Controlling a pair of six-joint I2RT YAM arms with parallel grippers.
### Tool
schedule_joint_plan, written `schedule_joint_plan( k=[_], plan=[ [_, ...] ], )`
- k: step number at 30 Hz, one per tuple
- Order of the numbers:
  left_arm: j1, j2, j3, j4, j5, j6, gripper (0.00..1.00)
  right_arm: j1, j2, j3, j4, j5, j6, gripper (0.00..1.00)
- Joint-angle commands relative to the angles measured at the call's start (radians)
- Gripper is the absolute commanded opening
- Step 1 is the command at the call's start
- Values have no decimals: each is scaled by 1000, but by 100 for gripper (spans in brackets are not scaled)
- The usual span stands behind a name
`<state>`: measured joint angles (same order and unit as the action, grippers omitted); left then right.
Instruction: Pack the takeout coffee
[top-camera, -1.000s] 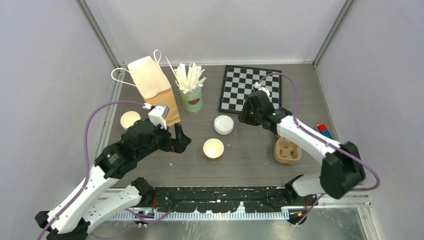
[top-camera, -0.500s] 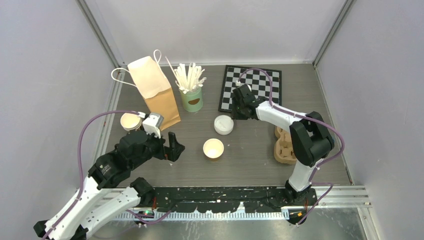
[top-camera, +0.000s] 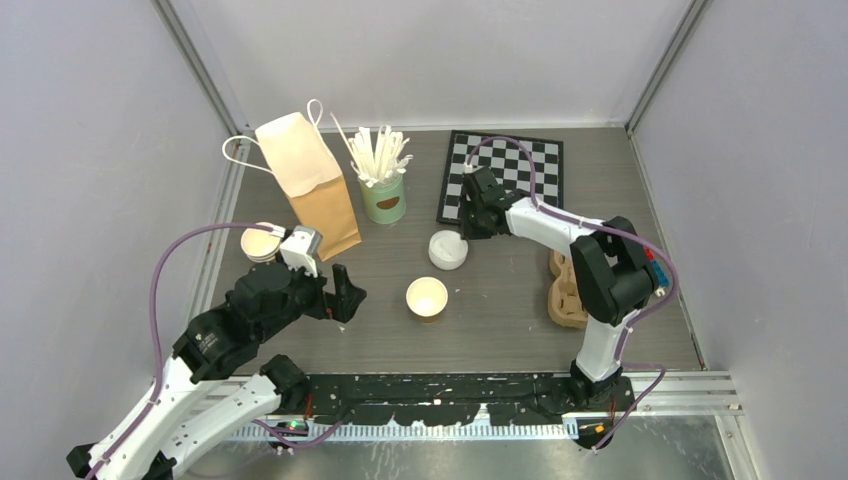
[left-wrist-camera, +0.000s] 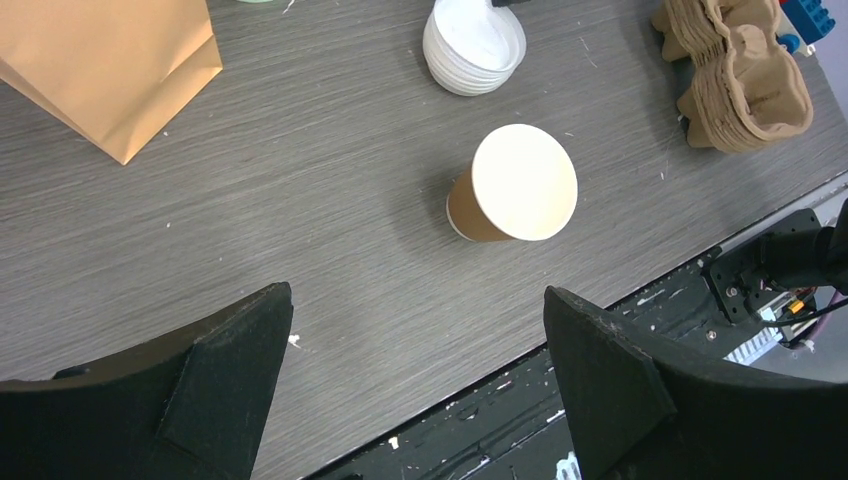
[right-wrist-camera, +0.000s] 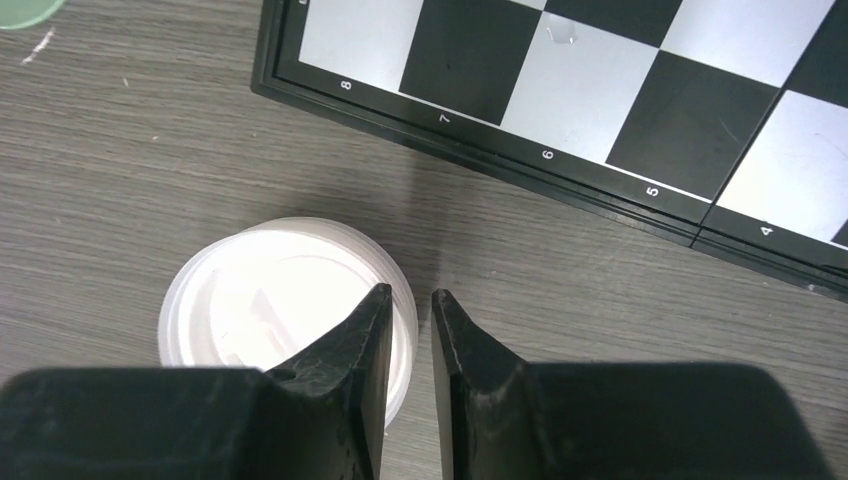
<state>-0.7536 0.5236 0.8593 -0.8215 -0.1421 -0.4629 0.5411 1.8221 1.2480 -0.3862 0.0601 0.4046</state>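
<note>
One tan paper cup (top-camera: 427, 297) (left-wrist-camera: 512, 185) stands open and lidless in the middle of the table. A second cup (top-camera: 262, 241) shows at the left, partly behind my left wrist. A stack of white lids (top-camera: 447, 250) (left-wrist-camera: 473, 45) (right-wrist-camera: 285, 305) lies just beyond the middle cup. My right gripper (top-camera: 465, 228) (right-wrist-camera: 410, 293) hangs over the stack's right rim with the jaws a narrow gap apart, one finger over the lids and one outside; whether they touch is unclear. My left gripper (top-camera: 335, 300) (left-wrist-camera: 417, 292) is wide open and empty, left of the middle cup.
A brown paper bag (top-camera: 310, 180) (left-wrist-camera: 100, 60) stands at the back left. Next to it is a mint-green can of white sticks (top-camera: 384, 195). A chessboard (top-camera: 502, 178) (right-wrist-camera: 600, 90) lies behind the lids, and brown pulp cup trays (top-camera: 565, 290) (left-wrist-camera: 740, 75) at the right.
The right arm has come down and a little left to the lid stack, and its jaws have narrowed. The left arm has drawn back a little toward the near left.
</note>
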Motion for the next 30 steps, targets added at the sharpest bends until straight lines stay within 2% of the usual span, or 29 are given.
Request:
schedule_joint_plan(
  k=[1, 4, 7, 11, 14, 18, 23, 27, 30],
  plan=[
    [-3, 8, -2, 7, -25, 10, 98, 5, 12, 38, -10, -3, -29, 25],
    [-4, 13, 0, 4, -25, 11, 98, 5, 10, 35, -10, -6, -31, 22],
    [-4, 12, 0, 4, -27, 11, 98, 5, -4, 32, -13, -2, -35, 12],
    [-3, 11, 0, 4, -32, 10, 98, 5, -43, 31, -25, -2, -37, 4],
    [-4, 14, 0, 4, -33, 9, 98, 5, -74, 25, -35, -5, -34, 3],
    [-4, 15, 0, 3, -34, 9, 98, 5, -97, 14, -39, -9, -21, 9],
    [-3, 17, 0, 2, -34, 9, 98, 6, -107, 1, -39, -25, -20, 0],
    [-3, 16, 0, 1, -36, 9, 98, 6, -125, -7, -38, -23, -10, 0],
    [-4, 15, 0, 1, -36, 9, 98, 7, -129, -4, -42, -5, -9, 9]
  ],
)
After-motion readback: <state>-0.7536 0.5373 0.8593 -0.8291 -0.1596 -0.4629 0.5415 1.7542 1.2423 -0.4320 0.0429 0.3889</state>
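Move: Just beside the right hand lies the stack of white lids, its middle about 4 cm to the left, 1 cm back and 3 cm below. The standing paper cup is some 14 cm back and 8 cm left; the chessboard's middle is about 15 cm ahead and 8 cm right, 4 cm lower. The green straw pot stands roughly 8 cm ahead and 15 cm left. From the left hand, the lids are about 20 cm ahead, 16 cm right and 20 cm below. Closing in on the right rim of the lid stack, the right hand sinks barely 1 cm while its partly open fingers shut almost completely, pinching at the top lid's edge. It then rises about 3 cm, easing back roughly a centimetre overall, with the fingers still nearly shut and pointing steeply down, hardly turning. ##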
